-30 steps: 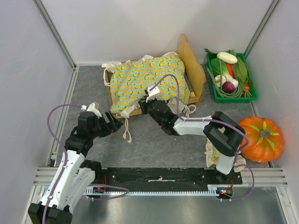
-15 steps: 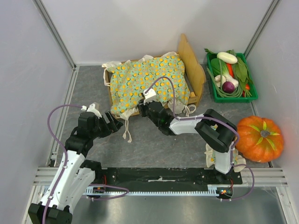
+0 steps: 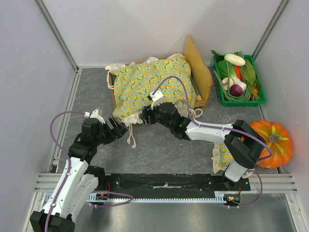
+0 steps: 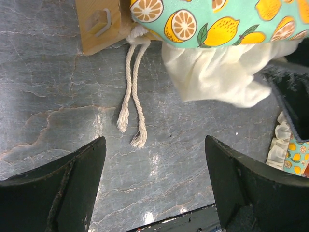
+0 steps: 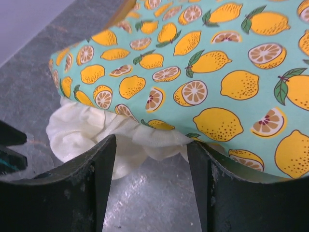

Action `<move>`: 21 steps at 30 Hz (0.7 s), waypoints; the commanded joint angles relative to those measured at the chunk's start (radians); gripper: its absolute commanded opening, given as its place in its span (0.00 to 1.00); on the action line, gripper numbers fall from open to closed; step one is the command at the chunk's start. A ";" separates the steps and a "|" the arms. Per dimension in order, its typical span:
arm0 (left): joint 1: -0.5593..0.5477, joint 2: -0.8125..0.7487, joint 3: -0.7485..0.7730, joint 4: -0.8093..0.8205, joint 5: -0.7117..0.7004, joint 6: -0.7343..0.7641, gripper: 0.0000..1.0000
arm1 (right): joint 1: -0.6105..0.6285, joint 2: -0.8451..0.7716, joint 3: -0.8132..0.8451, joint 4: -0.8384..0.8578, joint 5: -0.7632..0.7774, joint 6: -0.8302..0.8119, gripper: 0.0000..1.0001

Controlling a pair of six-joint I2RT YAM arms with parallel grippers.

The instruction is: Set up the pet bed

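The pet bed (image 3: 197, 62) stands at the back middle, its light-wood headboard on the right; a corner of its frame (image 4: 99, 24) shows in the left wrist view. A green lemon-print blanket (image 3: 152, 82) covers it, and its cream ruffle (image 5: 87, 130) hangs over the front edge. My right gripper (image 3: 146, 116) is open at that front edge, and the ruffle lies loose at the tips of its fingers (image 5: 150, 145). My left gripper (image 3: 120, 129) is open over the bare floor (image 4: 154, 145) near the bed's front-left corner, holding nothing.
A white cord (image 4: 133, 96) hangs from the bed corner onto the grey floor. A small matching pillow (image 3: 223, 155) lies under the right arm by its base. An orange pumpkin (image 3: 270, 145) sits at the right. A green tray (image 3: 219, 92) with vegetables stands back right.
My right gripper has opened and let go of the blanket's front edge after drawing it forward. The left arm has barely moved.
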 commanded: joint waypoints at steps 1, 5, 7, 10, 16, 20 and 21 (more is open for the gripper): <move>0.004 -0.003 0.003 0.046 -0.007 -0.031 0.89 | -0.006 -0.015 -0.027 -0.097 -0.066 0.018 0.68; 0.004 -0.001 0.000 0.046 -0.012 -0.037 0.89 | -0.006 -0.027 -0.079 -0.064 -0.107 0.073 0.68; 0.004 -0.003 -0.006 0.052 -0.007 -0.043 0.89 | -0.004 -0.029 -0.097 -0.052 -0.095 0.087 0.68; 0.004 -0.003 -0.012 0.063 0.003 -0.048 0.89 | -0.006 0.002 -0.079 -0.025 -0.077 0.090 0.68; 0.004 0.007 0.000 0.063 0.011 -0.042 0.89 | -0.012 0.099 0.024 0.033 -0.064 0.098 0.69; 0.004 -0.001 -0.001 0.063 0.014 -0.045 0.89 | -0.021 0.163 0.085 0.071 -0.003 0.095 0.37; 0.004 -0.006 -0.001 0.061 0.016 -0.043 0.89 | -0.023 0.159 0.091 0.080 0.009 0.084 0.27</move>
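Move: The right hand's open fingers face the cover's front ruffle, roughly 3 cm to its left, 1 cm ahead and 6 cm below. The tie cords hang about 6 cm back and 5 cm left, 16 cm down; the bed's front-left corner is 11 cm left, 2 cm ahead and 10 cm lower. The headboard stands some 24 cm right and 18 cm ahead. From the left hand, the ruffle is about 6 cm ahead, 7 cm right, slightly lower. Down about 6 cm while drawing back some 3 cm and slightly right, the right hand drops in front of the cover's edge, its fingers tipping about 10 degrees further down. Staying low, it then goes back forward and left, about 3 cm each way, into the hanging edge beside the ruffle, and the open fingers begin closing there. ##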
